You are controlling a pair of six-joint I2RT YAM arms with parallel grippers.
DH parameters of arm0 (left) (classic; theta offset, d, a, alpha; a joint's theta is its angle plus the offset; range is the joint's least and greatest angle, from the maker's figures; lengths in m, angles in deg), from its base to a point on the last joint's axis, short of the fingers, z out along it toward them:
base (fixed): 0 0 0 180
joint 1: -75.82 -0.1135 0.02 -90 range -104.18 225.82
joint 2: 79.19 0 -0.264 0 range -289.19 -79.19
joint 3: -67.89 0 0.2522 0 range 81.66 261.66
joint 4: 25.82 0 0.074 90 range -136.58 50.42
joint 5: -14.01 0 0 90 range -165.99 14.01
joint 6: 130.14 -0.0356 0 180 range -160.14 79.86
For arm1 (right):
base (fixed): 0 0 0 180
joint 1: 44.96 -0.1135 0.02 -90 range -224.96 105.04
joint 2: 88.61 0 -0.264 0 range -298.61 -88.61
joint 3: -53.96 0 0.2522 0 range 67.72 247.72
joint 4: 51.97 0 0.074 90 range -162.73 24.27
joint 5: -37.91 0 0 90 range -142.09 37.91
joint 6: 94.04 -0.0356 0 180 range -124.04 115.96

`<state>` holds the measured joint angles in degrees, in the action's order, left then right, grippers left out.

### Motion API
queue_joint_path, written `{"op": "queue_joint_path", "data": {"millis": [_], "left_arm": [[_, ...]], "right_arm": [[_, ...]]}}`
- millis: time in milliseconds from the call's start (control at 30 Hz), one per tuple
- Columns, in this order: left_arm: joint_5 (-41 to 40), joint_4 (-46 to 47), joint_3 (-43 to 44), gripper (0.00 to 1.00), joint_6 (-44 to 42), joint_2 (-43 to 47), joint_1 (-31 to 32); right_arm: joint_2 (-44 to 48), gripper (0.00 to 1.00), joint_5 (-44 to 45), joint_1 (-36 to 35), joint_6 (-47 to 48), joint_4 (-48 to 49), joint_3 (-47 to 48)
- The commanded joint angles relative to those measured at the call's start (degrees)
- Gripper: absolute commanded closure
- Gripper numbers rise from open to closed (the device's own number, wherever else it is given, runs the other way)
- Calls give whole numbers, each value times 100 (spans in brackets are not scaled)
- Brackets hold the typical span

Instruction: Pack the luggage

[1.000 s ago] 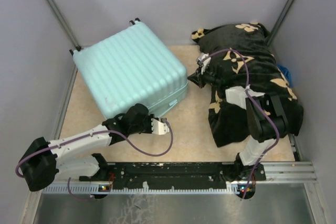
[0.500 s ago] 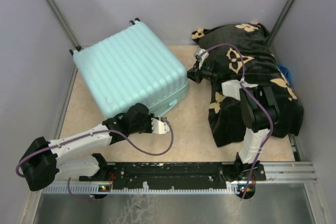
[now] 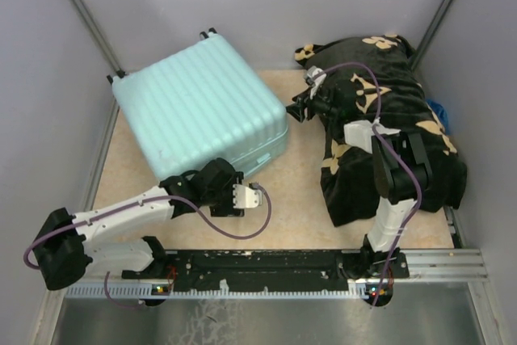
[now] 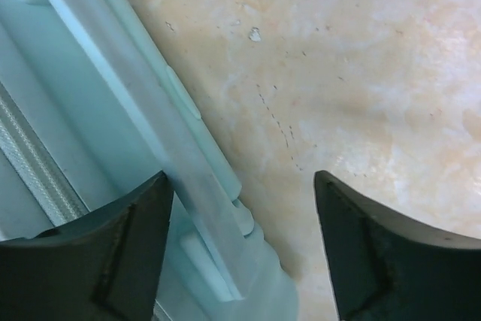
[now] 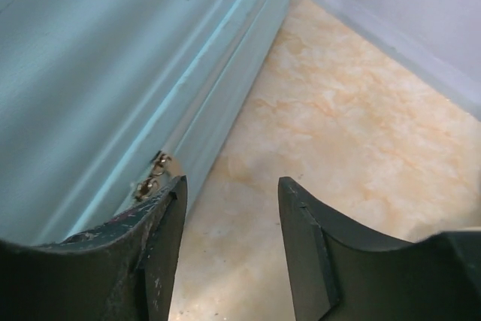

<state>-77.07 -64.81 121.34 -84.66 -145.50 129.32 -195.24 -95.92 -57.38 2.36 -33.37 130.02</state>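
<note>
The luggage, a pale mint ribbed hard-shell suitcase, lies flat and closed at the left back of the table. My left gripper hangs at its near corner. In the left wrist view this gripper is open, and a mint ridge of the luggage runs between the jaws beside the left finger. My right gripper is at the suitcase's right side. In the right wrist view it is open over bare table, its left finger next to the luggage wall and the metal zip pulls.
A black blanket with tan flower motifs is heaped at the right, under the right arm. Something blue peeks out behind it. Grey walls close in the back and sides. A black rail holds both arm bases at the near edge.
Both grippers have gone from shut to open. The right gripper has shifted slightly towards the back, beside the suitcase. The left gripper has shifted slightly at the near corner.
</note>
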Motion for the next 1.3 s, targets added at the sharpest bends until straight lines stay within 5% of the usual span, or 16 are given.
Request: {"op": "queue_joint_path", "data": {"millis": [0,167,400,633,933,1267], "left_arm": [[45,-721,548,16,207,331,43],[-3,-427,1335,1,427,504,38],[65,-528,2456,0,1066,546,-255],[1103,-545,3474,1,2484,340,-2985],[2469,-492,3305,0,4725,566,-5960],[3566,-434,2848,0,5242,146,-7946]], "right_arm": [[486,45,192,152,121,282,309],[523,35,341,196,169,64,430],[270,11,439,214,256,-733,1191],[-308,1,543,185,-179,-1348,2158],[-872,1,916,-183,278,-2077,2930],[-931,1,762,-555,717,-2505,2984]]}}
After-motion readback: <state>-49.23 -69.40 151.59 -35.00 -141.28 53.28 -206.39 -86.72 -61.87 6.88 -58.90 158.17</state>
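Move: The suitcase's carry handle runs between the left hand's open fingers, its middle about 3 cm farther ahead. The suitcase's left side, where that hand is bound, has its middle roughly 14 cm ahead, 23 cm left and a little above, with the left wheel some 25 cm ahead and 29 cm left. From the right hand, the suitcase's right side centres about 8 cm ahead, 11 cm left and slightly lower; the blanket centres about 5 cm back, 25 cm right and 12 cm lower. The left fingers spread the last bit and come free of the suitcase's carry handle; the hand lifts first, then swings left and forward over the case to above its left side, ending about 25 cm up and left, wrist turning some 80 degrees counter-clockwise. The right hand opens fully beside the near right corner and hops forward about 7 cm, up and then down again, finally closing in leftward on the case's right side. ##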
